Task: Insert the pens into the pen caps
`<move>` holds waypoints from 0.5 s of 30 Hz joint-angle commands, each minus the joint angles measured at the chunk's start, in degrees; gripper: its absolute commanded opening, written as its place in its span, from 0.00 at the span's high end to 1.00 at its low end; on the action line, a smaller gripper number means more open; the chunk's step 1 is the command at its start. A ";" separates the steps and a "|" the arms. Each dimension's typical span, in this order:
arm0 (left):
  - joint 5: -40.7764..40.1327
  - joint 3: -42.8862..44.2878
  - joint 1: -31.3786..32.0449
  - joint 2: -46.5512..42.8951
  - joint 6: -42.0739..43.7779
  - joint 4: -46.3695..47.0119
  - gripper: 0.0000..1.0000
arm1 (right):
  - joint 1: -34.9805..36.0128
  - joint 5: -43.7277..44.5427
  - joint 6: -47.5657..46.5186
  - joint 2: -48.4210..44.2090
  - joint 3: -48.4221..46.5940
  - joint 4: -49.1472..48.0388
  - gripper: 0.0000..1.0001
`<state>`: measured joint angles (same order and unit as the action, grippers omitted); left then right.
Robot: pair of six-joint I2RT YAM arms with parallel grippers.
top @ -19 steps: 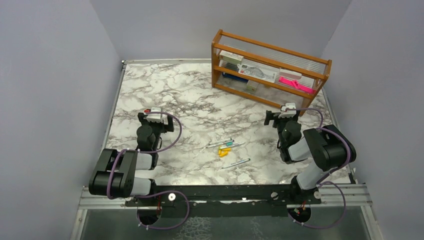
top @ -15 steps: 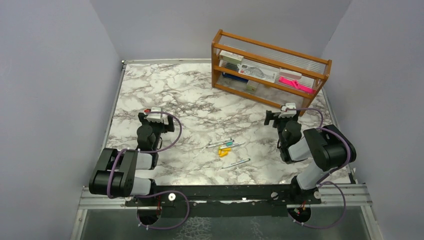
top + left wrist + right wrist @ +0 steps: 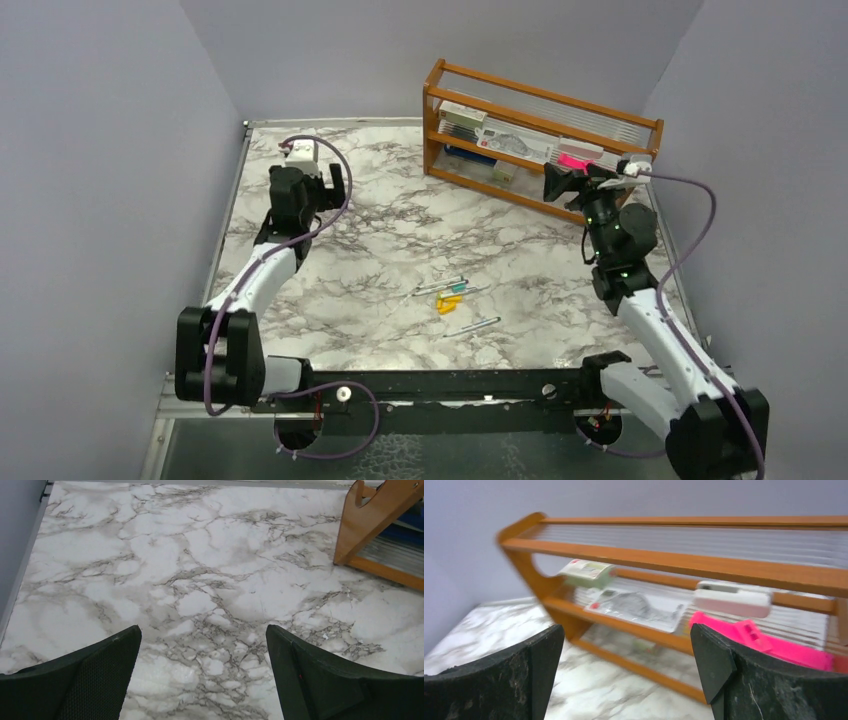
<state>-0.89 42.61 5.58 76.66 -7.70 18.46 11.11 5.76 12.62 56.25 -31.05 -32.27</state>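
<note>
In the top view the thin silvery pens [image 3: 438, 287] lie in a loose cluster at mid-table, with one more pen [image 3: 472, 325] a little nearer. Short yellow-orange pen caps [image 3: 448, 302] and a teal one [image 3: 458, 286] lie among them. My left gripper [image 3: 318, 172] is raised over the far left of the table, well away from the pens, its jaws wide open [image 3: 202, 635] over bare marble. Up at the far right, my right gripper [image 3: 570, 178] faces the wooden shelf, open [image 3: 626, 632] and holding nothing. Neither wrist view shows pens or caps.
A wooden shelf rack [image 3: 540, 130] stands at the back right, holding packets, a white box [image 3: 731, 598] and a bright pink flat object [image 3: 575, 160]. Its left end post [image 3: 372, 520] shows in the left wrist view. Grey walls enclose the marble table [image 3: 330, 300].
Both arms have lifted and stretched out from their folded poses near the front: the left toward the far left, the right toward the shelf. Pens and caps have not moved.
</note>
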 commanded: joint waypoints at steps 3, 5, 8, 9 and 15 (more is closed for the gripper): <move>-1.27 -2.48 -0.40 -14.99 -2.32 -20.44 0.01 | -0.13 -11.45 11.20 -7.71 -12.29 56.57 0.01; -0.92 -4.38 -0.29 -19.81 -2.32 -20.08 0.01 | -0.14 -8.68 13.92 -10.84 -12.26 61.37 0.00; -4.29 -2.25 -0.22 -20.81 -2.32 -26.99 0.01 | -0.13 -8.48 16.63 -14.19 -11.07 63.16 0.02; -2.50 -1.43 -0.22 -19.51 -2.32 -27.65 0.01 | -0.13 -10.78 17.18 -14.76 -10.27 61.96 0.09; 6.53 3.76 2.29 -12.00 -2.32 -35.76 0.01 | -0.13 -25.02 16.25 -11.84 -6.96 59.91 0.91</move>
<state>0.19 43.59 5.72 62.11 -9.69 -8.80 11.14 -9.52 28.18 42.02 -38.76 23.55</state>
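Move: The pens, bunched with the caps in mid-table, lie some 27 cm to the right hand's left, about 3 cm nearer the base and 26 cm below; the yellow caps are some 3 cm nearer the base than that bunch. A lone pen lies 21 cm left and 12 cm back of the right hand, the wooden rack some 27 cm ahead and 4 cm left. From the left hand, the bunched pens are 29 cm right, 8 cm back, 16 cm below. Towards the pens, still well short of them, the right hand draws back from the rack by about 11 cm, drifting left, lifting briefly and then sinking to 8 cm below its start; it tips down nearly 40 degrees and its fingers swing mostly shut on air. The empty left hand also pulls back, some 7 cm, rising slightly then settling to its old height, tipping down a little and staying open. ##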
